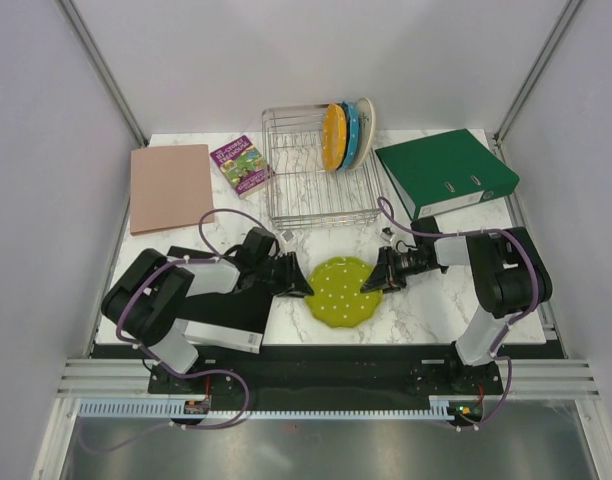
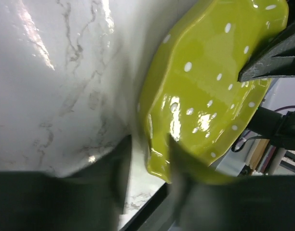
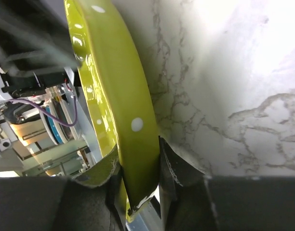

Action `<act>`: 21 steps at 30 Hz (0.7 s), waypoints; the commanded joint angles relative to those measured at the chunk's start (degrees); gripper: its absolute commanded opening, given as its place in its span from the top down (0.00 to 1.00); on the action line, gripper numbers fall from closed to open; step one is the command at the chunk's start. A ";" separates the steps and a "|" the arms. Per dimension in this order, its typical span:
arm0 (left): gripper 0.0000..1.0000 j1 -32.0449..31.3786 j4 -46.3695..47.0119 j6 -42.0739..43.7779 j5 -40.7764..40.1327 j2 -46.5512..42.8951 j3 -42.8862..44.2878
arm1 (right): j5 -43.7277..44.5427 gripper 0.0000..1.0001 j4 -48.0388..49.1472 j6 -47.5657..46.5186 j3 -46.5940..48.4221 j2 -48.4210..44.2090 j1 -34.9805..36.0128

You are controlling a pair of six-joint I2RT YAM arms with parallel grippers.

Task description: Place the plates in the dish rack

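The green plate (image 1: 341,290) with white dots lies on the marble table between my two grippers. My right gripper (image 1: 371,282) is shut on its right rim; the right wrist view shows the rim (image 3: 133,144) pinched between both fingers (image 3: 138,166). My left gripper (image 1: 304,283) is at the plate's left rim, open, with its fingers (image 2: 147,144) straddling the edge of the plate (image 2: 210,82) and a gap on the outer side. The silver wire dish rack (image 1: 316,215) stands behind. The orange plate (image 1: 333,137), blue plate (image 1: 350,135) and cream plate (image 1: 364,128) stand upright at its far right end.
A green binder (image 1: 446,172) lies right of the rack. A small book (image 1: 243,165) and a tan board (image 1: 171,187) lie to its left. The table's front edge runs just below the green plate.
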 commanded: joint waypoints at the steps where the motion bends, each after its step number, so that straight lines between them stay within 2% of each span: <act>1: 0.38 -0.54 -4.30 1.30 -1.35 -1.95 3.09 | 0.90 1.00 0.33 -0.28 2.15 -3.88 0.59; 3: 0.27 -0.01 -8.01 6.40 -2.15 -6.58 5.72 | 0.99 1.00 -8.68 -6.24 6.26 -5.82 0.59; 5: 0.23 0.95 -17.38 13.17 -4.33 -10.99 7.66 | 1.77 1.00 -15.56 -10.90 9.18 -9.42 0.59; 6: 0.22 1.39 -19.35 15.02 -4.09 -13.36 9.06 | 1.95 1.00 -22.21 -15.97 12.24 -10.56 0.59; 8: 0.21 2.19 -24.87 20.47 -4.69 -21.09 10.47 | 2.48 1.00 -28.84 -20.22 15.76 -13.46 0.68; 9: 0.20 2.36 -26.21 22.05 -5.05 -23.64 11.78 | 2.65 1.00 -34.78 -23.55 19.87 -14.17 0.85; 10: 0.19 2.45 -27.45 25.29 -5.58 -28.98 12.41 | 2.92 1.00 -37.71 -25.41 22.35 -15.05 1.03; 12: 0.14 2.54 -28.86 28.29 -9.52 -33.58 13.90 | 3.36 1.00 -43.95 -27.70 30.49 -15.49 2.08; 13: 0.11 2.63 -29.04 30.66 -14.58 -36.30 14.43 | 3.62 1.00 -45.20 -28.67 33.59 -15.49 2.61; 16: 0.08 4.82 -28.34 35.06 -21.47 -37.91 16.01 | 5.72 1.00 -45.92 -26.32 46.42 -13.74 4.80; 19: 0.08 9.73 -27.02 35.95 -26.22 -37.29 17.59 | 12.48 1.00 -39.43 -18.44 58.56 -10.58 6.83; 21: 0.09 11.06 -26.32 34.82 -26.32 -37.29 18.21 | 19.50 1.00 -32.76 -14.11 66.73 -7.08 8.06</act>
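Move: My right hand already holds the green plate by its right rim, its middle about 8 cm to my left. The free rack slots it goes to lie roughly 36 cm ahead, 12 cm left and some 6 cm higher. The orange plate stands 3 cm right of them, and the blue plate another 4 cm right. From my left hand, at the plate's other rim, the green plate's middle is about 7 cm right and level, the slots 36 cm ahead and 3 cm right. Keeping my pinch on the rim, I lift the green plate with my right hand by some 24 cm, picking up speed, and carry it about 9 cm forward towards the rack while my wrist rolls the plate's far edge up by some 40 degrees. My left fingers spread wide, come free of the left rim, and that hand climbs just as high, then swings left and forward, away from where the plate lay. ##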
